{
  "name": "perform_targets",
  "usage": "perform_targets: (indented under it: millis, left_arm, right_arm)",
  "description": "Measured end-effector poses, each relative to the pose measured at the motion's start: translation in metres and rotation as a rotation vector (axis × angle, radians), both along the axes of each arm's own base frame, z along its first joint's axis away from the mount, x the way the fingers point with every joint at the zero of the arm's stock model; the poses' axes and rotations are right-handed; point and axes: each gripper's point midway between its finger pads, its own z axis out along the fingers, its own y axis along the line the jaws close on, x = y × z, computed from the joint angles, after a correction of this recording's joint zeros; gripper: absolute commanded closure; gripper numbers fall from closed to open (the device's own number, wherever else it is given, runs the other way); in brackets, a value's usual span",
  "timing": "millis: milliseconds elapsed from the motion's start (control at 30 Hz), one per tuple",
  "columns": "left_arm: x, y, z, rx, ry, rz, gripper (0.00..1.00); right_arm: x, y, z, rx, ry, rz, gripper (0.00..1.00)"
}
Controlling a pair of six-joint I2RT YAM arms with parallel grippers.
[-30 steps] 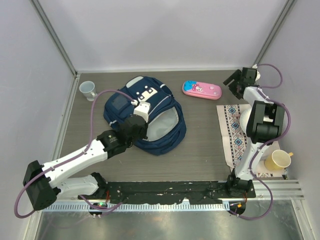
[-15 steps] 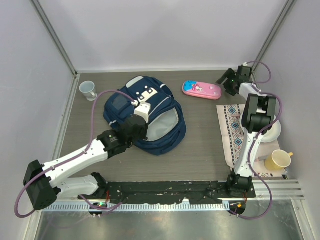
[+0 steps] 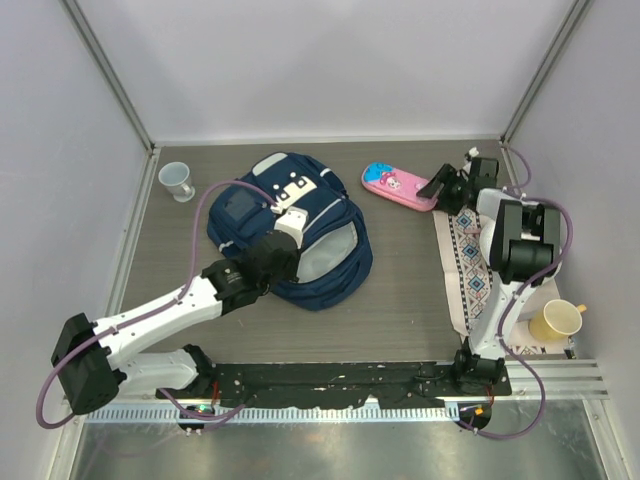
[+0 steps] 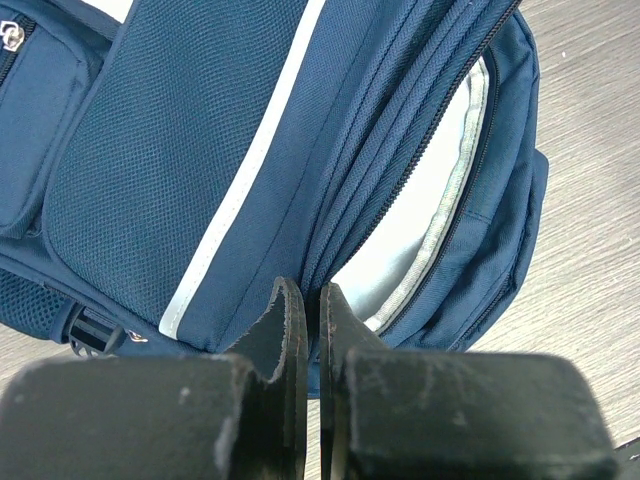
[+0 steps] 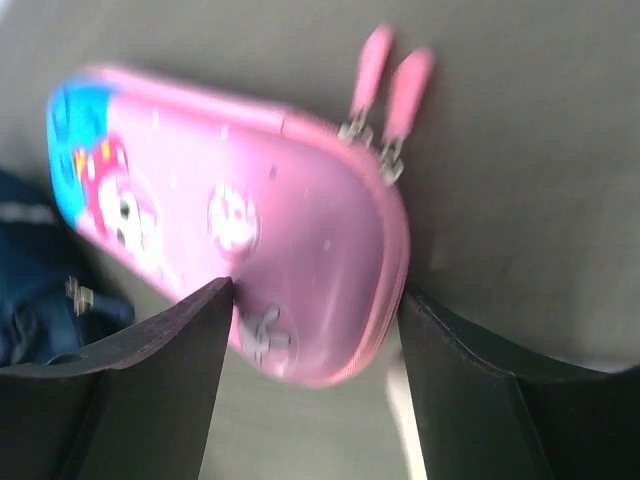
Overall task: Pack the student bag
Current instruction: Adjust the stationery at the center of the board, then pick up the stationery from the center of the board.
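The student bag (image 3: 300,205), a navy backpack with white stripe trim, lies left of centre with its main compartment gaping and pale grey lining (image 3: 328,255) showing. My left gripper (image 3: 283,262) is shut on the near rim of that opening; in the left wrist view the fingertips (image 4: 305,295) pinch the blue fabric edge of the bag (image 4: 190,150). A pink pencil case (image 3: 397,187) lies tilted at the back right. My right gripper (image 3: 442,192) straddles its right end; in the blurred right wrist view both fingers (image 5: 215,300) press the sides of the case (image 5: 250,200).
A small pale cup (image 3: 177,180) stands at the back left. A patterned cloth (image 3: 468,270) lies along the right side, with a yellow cup (image 3: 558,320) near its front end. Walls close in the back and both sides.
My right gripper swung left and down from the back right corner onto the pencil case and narrowed on it; the case has turned slightly. The left gripper shifted a little, still holding the bag.
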Motion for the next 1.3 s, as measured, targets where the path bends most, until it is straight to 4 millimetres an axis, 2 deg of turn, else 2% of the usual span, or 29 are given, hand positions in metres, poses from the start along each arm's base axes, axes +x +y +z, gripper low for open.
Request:
perform_targets:
  millis: [100,167,233,300,367,500,567,667,767,933,1067,1167,1300]
  left_arm:
    - [0.0,-0.001,-0.002,0.004,0.004,-0.004,1.0]
    - [0.0,-0.001,-0.002,0.005,0.004,-0.005,1.0]
    - [0.0,-0.001,-0.002,0.006,0.004,-0.006,1.0]
    - [0.0,-0.001,-0.002,0.006,0.003,-0.006,1.0]
    - [0.0,-0.001,-0.002,0.006,0.003,-0.006,1.0]
    - [0.0,0.0,-0.001,0.004,0.002,-0.005,1.0]
    - [-0.001,0.0,0.001,0.0,-0.001,-0.004,1.0]
    - [-0.001,0.001,0.005,-0.009,-0.009,-0.004,1.0]
    - [-0.002,0.003,0.008,-0.016,-0.014,-0.002,1.0]
    - [-0.005,0.005,0.009,-0.015,-0.008,-0.002,1.0]
    - [-0.007,0.008,0.006,-0.002,0.002,-0.002,1.0]
    - [-0.007,0.008,0.007,-0.007,0.002,-0.001,1.0]
    - [-0.008,0.007,0.007,-0.017,0.007,0.002,1.0]
  right_arm:
    - [-0.05,0.027,-0.002,0.023,0.039,0.079,0.29]
    - [-0.073,0.045,0.002,0.034,0.045,0.138,0.29]
    - [-0.09,0.06,0.009,0.035,0.04,0.183,0.29]
    - [-0.094,0.066,0.02,0.015,0.024,0.185,0.28]
    - [-0.091,0.061,0.036,-0.017,-0.015,0.158,0.27]
    - [-0.08,0.037,0.075,-0.095,-0.116,0.051,0.25]
    - [-0.07,0.027,0.088,-0.123,-0.154,0.002,0.25]
    - [-0.055,0.022,0.093,-0.137,-0.169,-0.021,0.25]
    - [-0.022,0.021,0.089,-0.137,-0.179,-0.004,0.26]
    - [0.018,0.025,0.057,-0.085,-0.164,0.068,0.25]
    - [0.025,0.036,0.03,-0.023,-0.134,0.137,0.24]
    - [0.028,0.043,0.021,0.02,-0.129,0.182,0.24]
    - [0.022,0.053,0.019,0.061,-0.123,0.231,0.24]
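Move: The pencil case lies at the right gripper: its right end sits between the open fingers, and its middle is about 8 cm to the left, 2 cm ahead and barely below. The backpack's middle is roughly 38 cm left and 12 cm back; the plate's is some 20 cm right and 17 cm back. From the left hand, still pinching the backpack's opening, the case is about 29 cm ahead, 28 cm right and 13 cm lower. Back and to the left first, staying low, the right hand draws the pencil case's right end towards the robot with open fingers, travelling about 9 cm back. Then it rises some 9 cm, swings forward about 12 cm and comes down towards the case's far right side, fingers still open, turning 10 to 15 degrees counter-clockwise by the end. ##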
